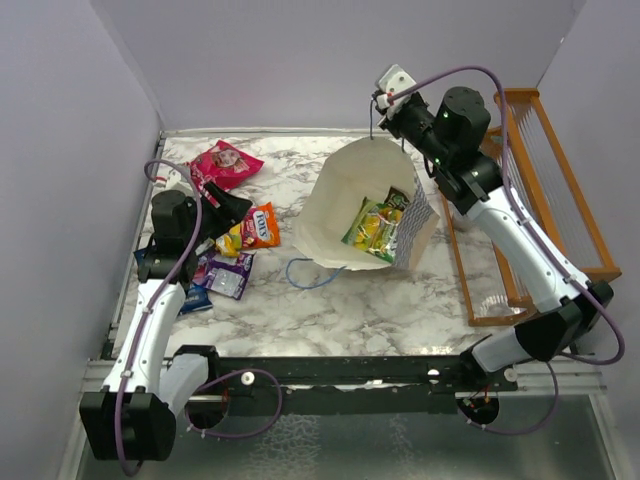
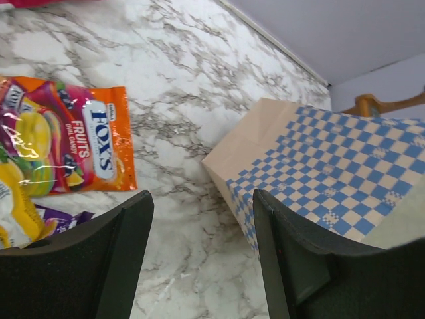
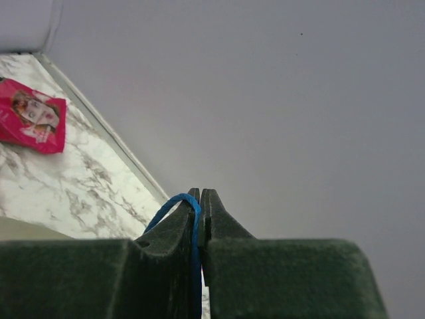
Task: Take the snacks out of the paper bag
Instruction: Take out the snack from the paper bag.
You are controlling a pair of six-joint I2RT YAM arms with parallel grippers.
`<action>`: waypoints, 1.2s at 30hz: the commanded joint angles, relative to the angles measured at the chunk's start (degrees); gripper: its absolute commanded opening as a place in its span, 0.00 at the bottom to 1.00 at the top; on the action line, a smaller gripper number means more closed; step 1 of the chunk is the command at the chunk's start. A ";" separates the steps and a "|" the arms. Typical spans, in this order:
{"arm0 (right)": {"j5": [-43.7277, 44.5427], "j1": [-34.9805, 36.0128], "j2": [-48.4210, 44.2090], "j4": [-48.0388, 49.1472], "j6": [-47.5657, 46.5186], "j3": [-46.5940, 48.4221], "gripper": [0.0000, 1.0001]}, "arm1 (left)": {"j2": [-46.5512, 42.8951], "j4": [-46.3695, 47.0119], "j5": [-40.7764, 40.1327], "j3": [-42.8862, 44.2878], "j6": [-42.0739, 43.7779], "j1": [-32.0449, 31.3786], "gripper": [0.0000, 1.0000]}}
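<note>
The paper bag [image 1: 335, 215] lies tilted with its mouth open toward the camera; green and yellow snacks [image 1: 375, 225] show inside it. Its checkered side [image 2: 319, 166] fills the right of the left wrist view. My right gripper [image 3: 200, 198] is shut on the bag's blue cord handle [image 3: 165, 211] and holds it up at the back [image 1: 380, 100]. My left gripper [image 2: 202, 199] is open and empty above the marble. An orange Fox's packet [image 2: 66, 136] lies just to its right. A pink bag [image 1: 225, 163], the orange packet [image 1: 258, 228], a purple packet [image 1: 228, 272] and a dark blue bag [image 1: 192, 298] lie on the table's left side.
An orange wooden rack [image 1: 555, 200] stands along the right edge, close behind the right arm. The bag's other blue cord handle [image 1: 310, 275] loops on the marble table [image 1: 380, 300] in front of the bag. Lilac walls close in the back and sides.
</note>
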 commanded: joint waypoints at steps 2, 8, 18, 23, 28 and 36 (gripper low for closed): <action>0.48 -0.18 3.75 -0.17 -9.18 7.17 0.02 | -1.53 3.03 8.81 3.62 -2.64 -1.02 0.64; -0.34 -0.19 4.21 -1.27 -8.73 8.26 0.02 | -2.87 4.40 9.62 2.54 -4.58 -1.79 0.65; -11.54 -0.16 -2.32 -0.11 10.66 -3.73 0.02 | -3.31 5.62 9.04 0.31 -4.28 -2.76 0.66; -15.38 -0.09 -4.44 3.21 18.77 -10.51 0.02 | -3.99 4.37 9.65 1.87 -4.10 -3.20 0.66; -22.56 -0.09 -4.73 5.86 29.05 -12.36 0.02 | -5.64 -2.69 6.61 6.68 0.15 -3.20 0.68; -20.79 -0.09 -4.42 9.32 40.54 -11.76 0.02 | -8.61 3.16 16.56 4.09 -8.92 -3.20 0.69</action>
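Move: The green-and-yellow snack bag inside the paper bag lies about 25 cm to the left gripper's right, 5 cm ahead and 15 cm below. From that gripper, the orange sweet bag lies some 8 cm ahead, 2 cm left and 20 cm down; the yellow packet 3 cm ahead, 6 cm left, equally low. From the right gripper, already gripping the paper bag's handle, the green-and-yellow bag is about 4 cm back, 3 cm right and 35 cm below. Keep the right gripper shut on the blue handle: ease it about 2 cm forward, then draw it back some 8 cm while lowering it about 7 and shifting it 5 left, tipping and swinging the fingers left so the paper bag is tilted. Meanwhile lift the open, empty left gripper about 8 cm, moving it 4 right and 4 back, clear of the laid-out snacks. ##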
